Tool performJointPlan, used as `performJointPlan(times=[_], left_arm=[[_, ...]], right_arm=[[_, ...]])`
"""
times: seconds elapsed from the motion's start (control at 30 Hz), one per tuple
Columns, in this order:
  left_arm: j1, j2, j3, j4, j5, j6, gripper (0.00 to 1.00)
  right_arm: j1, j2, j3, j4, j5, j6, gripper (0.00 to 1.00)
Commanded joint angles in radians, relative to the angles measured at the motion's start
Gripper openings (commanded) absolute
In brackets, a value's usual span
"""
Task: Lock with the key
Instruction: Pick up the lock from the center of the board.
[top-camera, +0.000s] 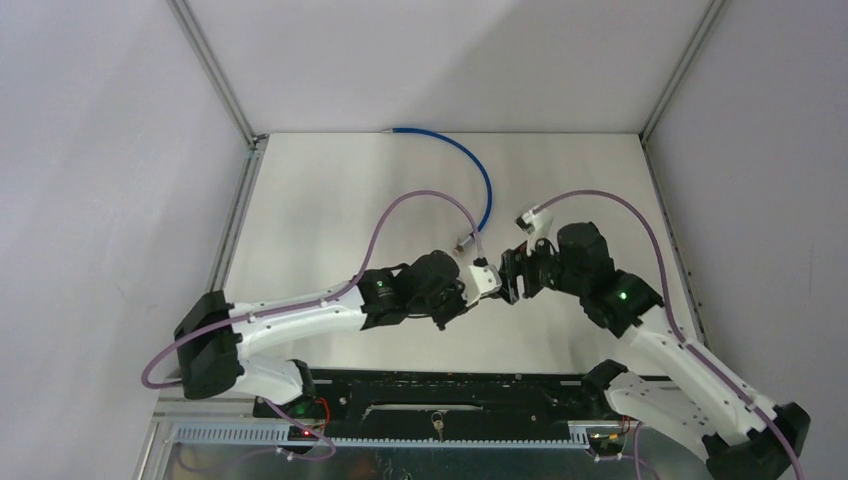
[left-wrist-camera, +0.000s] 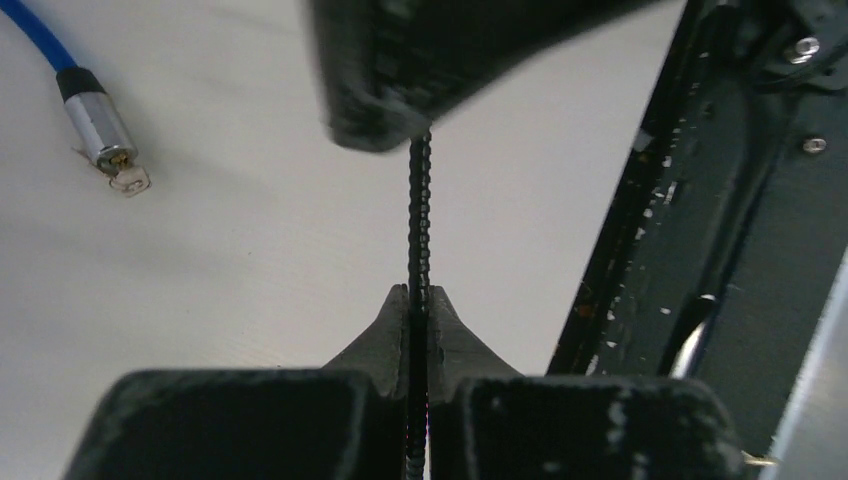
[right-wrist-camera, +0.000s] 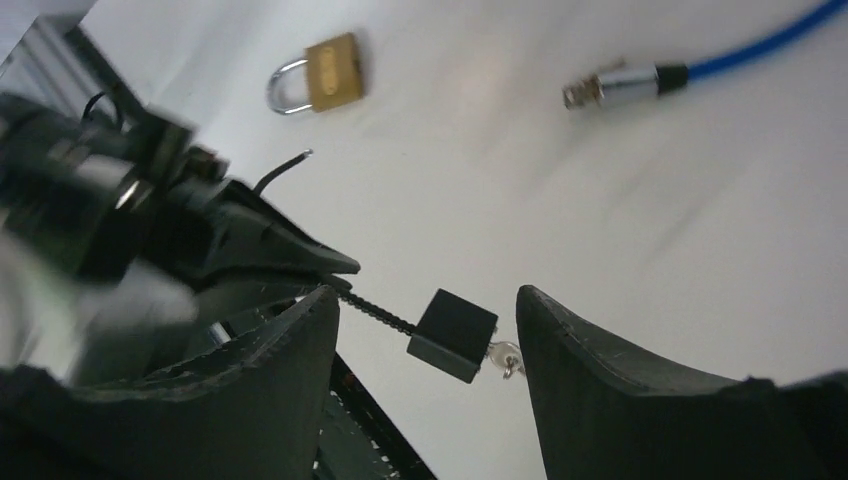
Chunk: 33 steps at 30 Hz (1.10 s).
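Observation:
The key (right-wrist-camera: 503, 357) is a small silver piece sticking out of a black block (right-wrist-camera: 452, 334) on a thin ribbed black stem (left-wrist-camera: 419, 220). My left gripper (left-wrist-camera: 419, 295) is shut on that stem, holding the block above the table. My right gripper (right-wrist-camera: 425, 295) is open, one finger on each side of the block, touching neither side. A brass padlock (right-wrist-camera: 320, 72) with a steel shackle lies on the table beyond them; the top view does not show it. From above, both grippers (top-camera: 508, 279) meet at the table's middle.
A blue cable (top-camera: 470, 165) curves from the back of the table to a metal end piece (left-wrist-camera: 98, 128) lying just behind the left gripper. A black rail (left-wrist-camera: 690, 230) runs along the near edge. A dark blurred shape (left-wrist-camera: 420, 60) covers the stem's far end.

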Motion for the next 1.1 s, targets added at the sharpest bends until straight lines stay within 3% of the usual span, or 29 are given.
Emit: performJointPlan(times=[0.0, 0.17, 0.4, 0.7, 1.07], left_arm=[[0.015, -0.083, 0.101, -0.104, 0.103, 0.005, 0.00], [0.041, -0.130, 0.148, -0.197, 0.173, 0.049, 0.00], [0.055, -0.186, 0.203, -0.336, 0.217, 0.134, 0.00], [0.055, -0.218, 0.275, -0.455, 0.314, 0.193, 0.00], [0.055, -0.215, 0.300, -0.491, 0.358, 0.203, 0.00]], right_arm=[[0.054, -0.150, -0.043, 0.127, -0.081, -0.215, 0.68], [0.112, -0.294, -0.109, 0.166, -0.180, -0.436, 0.69], [0.199, -0.379, -0.111, 0.058, -0.226, -0.685, 0.70], [0.311, -0.377, -0.111, 0.029, -0.159, -0.817, 0.67], [0.381, -0.325, -0.111, 0.060, -0.055, -0.829, 0.62]])
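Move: The black lock, on the cord shut in the left fingers, hangs about 2 cm ahead of the left hand, 5 cm to its right and 4 cm lower. From the open right hand it lies about 2 cm back, 1 cm right and 3 cm down; its key is another 2 cm to the right and lower. The blue cable's silver end lies on the board some 8 cm ahead and 8 cm left of the right hand, the brass padlock 28 cm left and 3 cm back, both about 16 cm below. The left hand keeps its fingers shut on the cord and lifts the black lock about 8 cm, drawing it back and to the left and turning slightly clockwise. Meanwhile the right hand, still open and holding nothing, pulls back nearly 10 cm and rises about 6 cm before easing down a little, its wrist turning some 65 degrees so that its fingers go from slanting down, forward and left to pointing nearly level to the left at the lock and key. ##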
